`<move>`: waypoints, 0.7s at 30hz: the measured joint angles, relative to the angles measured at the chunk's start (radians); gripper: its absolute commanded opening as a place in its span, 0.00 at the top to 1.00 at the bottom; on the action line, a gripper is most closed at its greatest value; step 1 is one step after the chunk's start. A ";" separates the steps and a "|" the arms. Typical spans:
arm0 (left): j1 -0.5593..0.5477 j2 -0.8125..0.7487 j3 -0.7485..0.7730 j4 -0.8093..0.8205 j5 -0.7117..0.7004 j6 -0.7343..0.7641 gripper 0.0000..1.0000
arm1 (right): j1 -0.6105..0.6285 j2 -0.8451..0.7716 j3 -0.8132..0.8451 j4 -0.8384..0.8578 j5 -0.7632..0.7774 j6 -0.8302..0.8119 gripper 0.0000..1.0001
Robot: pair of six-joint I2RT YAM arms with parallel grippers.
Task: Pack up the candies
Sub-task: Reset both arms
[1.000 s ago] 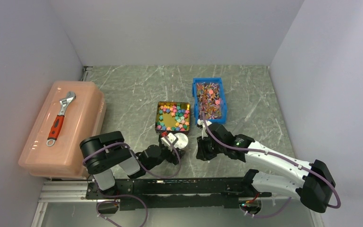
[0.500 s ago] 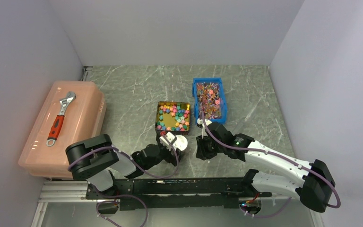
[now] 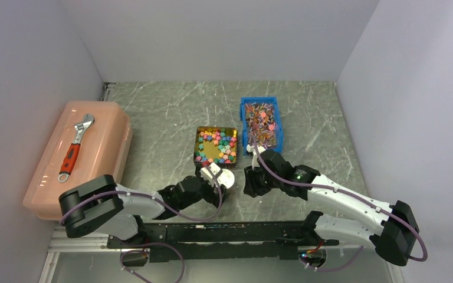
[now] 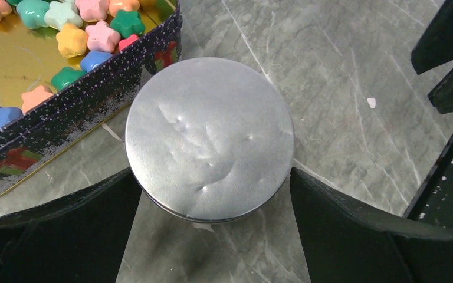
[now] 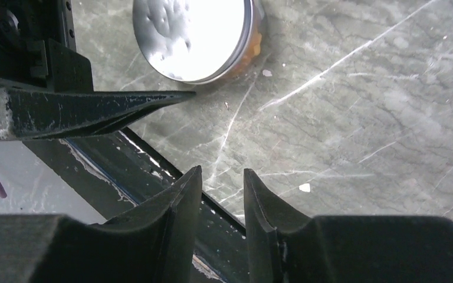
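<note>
The candies (image 3: 215, 144) are small pastel stars lying in an open square tin (image 3: 216, 128) at mid-table; they also show in the left wrist view (image 4: 88, 38), inside the tin's dark wall (image 4: 65, 124). A clear jar with a round silver lid (image 4: 209, 138) stands just in front of the tin (image 3: 226, 177). My left gripper (image 4: 212, 174) is open, its fingers flanking the lid's near edge. My right gripper (image 5: 221, 177) hangs low to the right of the lid (image 5: 194, 35), jaws slightly parted with nothing between them.
A blue bin (image 3: 242, 118) of wrapped sweets stands to the right of and behind the tin. A peach plastic box (image 3: 94, 171) with a wrench (image 3: 75, 146) on top sits at the left. The left gripper's finger (image 5: 88, 109) reaches across the right wrist view.
My left arm's elbow has swung left and lower while its jaws opened wider around the lid. The right gripper's jaws have parted a little.
</note>
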 measured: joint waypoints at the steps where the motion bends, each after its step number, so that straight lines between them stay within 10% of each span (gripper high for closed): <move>1: 0.000 -0.024 0.013 -0.051 0.004 0.001 0.00 | 0.000 0.000 0.007 0.000 0.001 -0.003 0.60; 21: -0.002 -0.402 0.386 -0.932 -0.089 0.003 0.00 | -0.005 0.020 0.158 -0.006 0.108 -0.078 0.27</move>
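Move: The closed candy jar stands between the left hand's wide-open fingers, its middle about 3 cm to the right of the hand point, 1 cm ahead and 3 cm below. From the right hand it lies some 8 cm left, 3 cm ahead and 7 cm below. The candy tin is about 12 cm farther out than the jar and 4 cm left of it; the blue tray lies roughly 19 cm beyond the jar and 13 cm to its right. No grip on the jar remains as the left hand, fingers still wide open, lifts from around its lid, climbing about 10 cm at a quickening pace and then easing 3 cm left. The right hand also leaves, rising some 5 cm and going 4 cm forward beside the jar, its fingers spreading from a third to two-thirds open and their tips tilting up about 10 degrees. ##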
